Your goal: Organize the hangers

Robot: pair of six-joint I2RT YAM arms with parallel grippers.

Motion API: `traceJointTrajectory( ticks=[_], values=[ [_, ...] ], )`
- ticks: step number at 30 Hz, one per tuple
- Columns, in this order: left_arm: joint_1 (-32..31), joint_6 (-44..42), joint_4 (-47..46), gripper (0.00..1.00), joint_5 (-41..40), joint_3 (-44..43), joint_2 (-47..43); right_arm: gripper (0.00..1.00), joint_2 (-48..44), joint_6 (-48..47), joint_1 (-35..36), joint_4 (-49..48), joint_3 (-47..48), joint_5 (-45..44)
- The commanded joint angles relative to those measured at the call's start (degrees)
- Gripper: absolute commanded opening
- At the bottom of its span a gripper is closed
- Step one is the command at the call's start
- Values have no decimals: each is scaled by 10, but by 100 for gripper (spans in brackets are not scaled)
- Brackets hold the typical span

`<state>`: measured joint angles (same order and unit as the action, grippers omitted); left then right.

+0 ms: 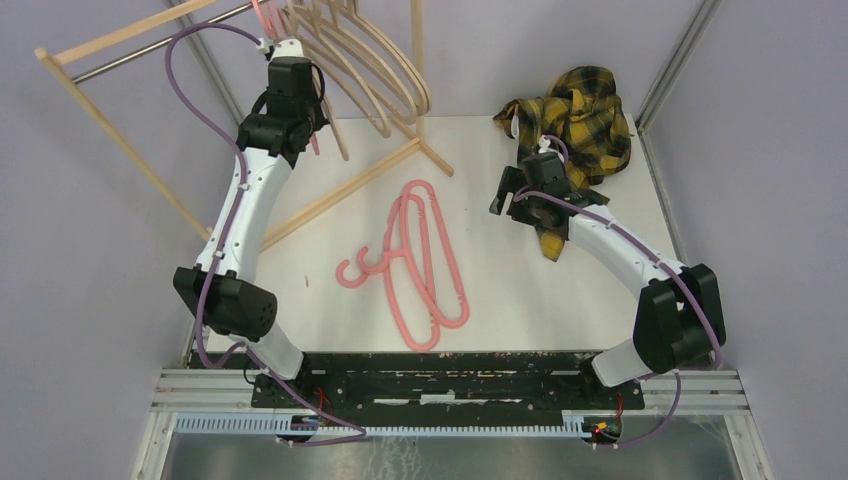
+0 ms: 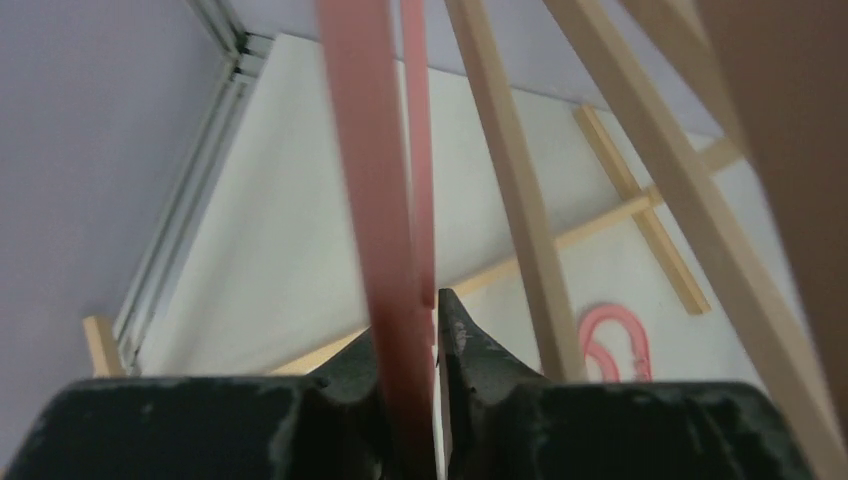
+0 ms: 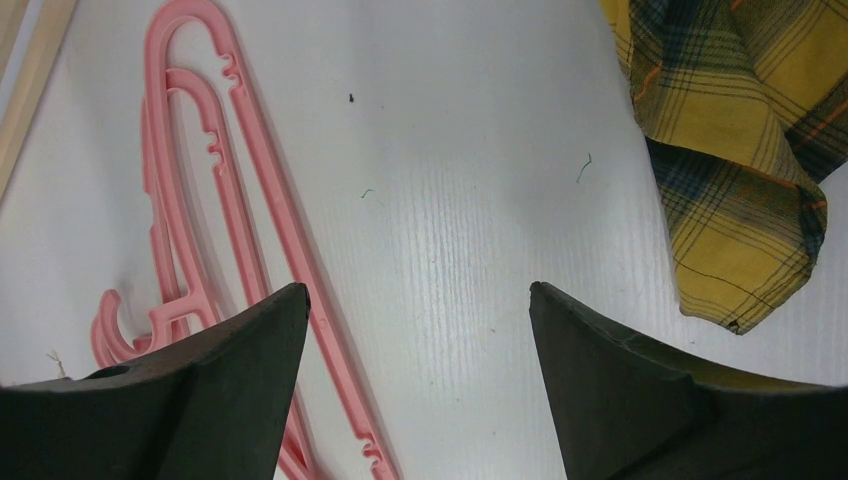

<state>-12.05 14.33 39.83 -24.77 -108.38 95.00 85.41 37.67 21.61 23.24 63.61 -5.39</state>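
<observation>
My left gripper [image 1: 272, 40] is raised at the rack's rail, shut on the bar of a pink hanger [image 2: 370, 150] that runs up between its jaws [image 2: 415, 300]. Only a sliver of light shows beside the right finger. Several beige hangers [image 1: 370, 70] hang on the rail just to the right of it. Two more pink hangers [image 1: 425, 260] lie overlapped flat on the table's middle. My right gripper [image 1: 505, 190] hovers open over bare table [image 3: 418, 290], holding nothing, with those pink hangers [image 3: 250, 170] to its left.
The wooden rack [image 1: 120, 40] with its metal rail [image 1: 150, 50] fills the back left, and its base bars [image 1: 340, 195] lie across the table. A yellow plaid shirt [image 1: 575, 120] is crumpled at the back right, close beside the right wrist [image 3: 740, 150].
</observation>
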Motion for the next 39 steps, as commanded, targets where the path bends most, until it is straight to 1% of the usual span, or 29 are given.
traceJointTrajectory(
  ticks=[1, 2, 3, 9, 10, 11, 12, 15, 17, 26, 31, 33, 36, 38, 39],
  values=[
    [-22, -46, 32, 30, 44, 1, -4, 89, 4, 3, -3, -20, 12, 2],
    [-24, -47, 29, 36, 45, 1, -8, 89, 4, 3, -2, -20, 12, 3],
    [-24, -47, 27, 46, 47, 2, -12, 89, 4, 4, -2, -19, 13, 4],
    [-25, -47, 14, 77, 43, 20, -52, 90, 0, 5, -3, -22, 7, 7],
    [-25, -48, 14, 84, 39, 22, -59, 90, 0, 5, -3, -24, 5, 9],
    [-25, -48, 14, 95, 39, 25, -67, 90, -1, 4, -3, -24, 4, 12],
    [-25, -50, 14, 100, 38, 28, -76, 90, -1, 3, -3, -25, 2, 15],
    [-24, -53, 8, 99, 51, 45, -108, 91, -3, -7, -2, -25, 2, 24],
    [-25, -54, -6, 99, 74, 67, -137, 91, -4, -10, -3, -26, 1, 27],
    [-25, -34, -58, 99, 191, 220, -277, 91, -2, -23, 0, -37, -10, 50],
    [-25, -28, -66, 99, 200, 281, -325, 91, 3, -31, 10, -45, -8, 73],
    [-24, -23, -66, 99, 207, 302, -342, 90, 7, -45, 35, -35, 6, 62],
    [-24, -10, -68, 99, 239, 339, -377, 89, 26, -69, 102, -6, 45, 17],
    [-24, 2, -71, 99, 265, 370, -404, 89, 50, -73, 144, -1, 76, 11],
    [-24, 10, -74, 99, 279, 388, -417, 88, 64, -73, 153, 0, 84, 14]
  ],
)
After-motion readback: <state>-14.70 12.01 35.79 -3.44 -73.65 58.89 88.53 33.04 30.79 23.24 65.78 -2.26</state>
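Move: The left fingers are still round the pink hanger being hung; the rail is about 8 cm ahead of that hand, 3 cm left and some 15 cm above, and the nearest beige hanger is about 4 cm right and 2 cm ahead. The open right hand has the upper pink hanger roughly 14 cm left, 1 cm back and 15 cm below. The lower pink hanger is 5 cm nearer and farther left, the shirt tail about 11 cm right and 5 cm ahead. Open the left gripper wide to let go of the pink hanger, easing a few centimetres right and slightly down. Then draw it back about 15 cm, clear of the rack, arching up before sinking again and turning clockwise. Late on, sweep the open right gripper some 7 cm left and slightly back towards the pink hangers on the table, turning it about 15 degrees counter-clockwise. ##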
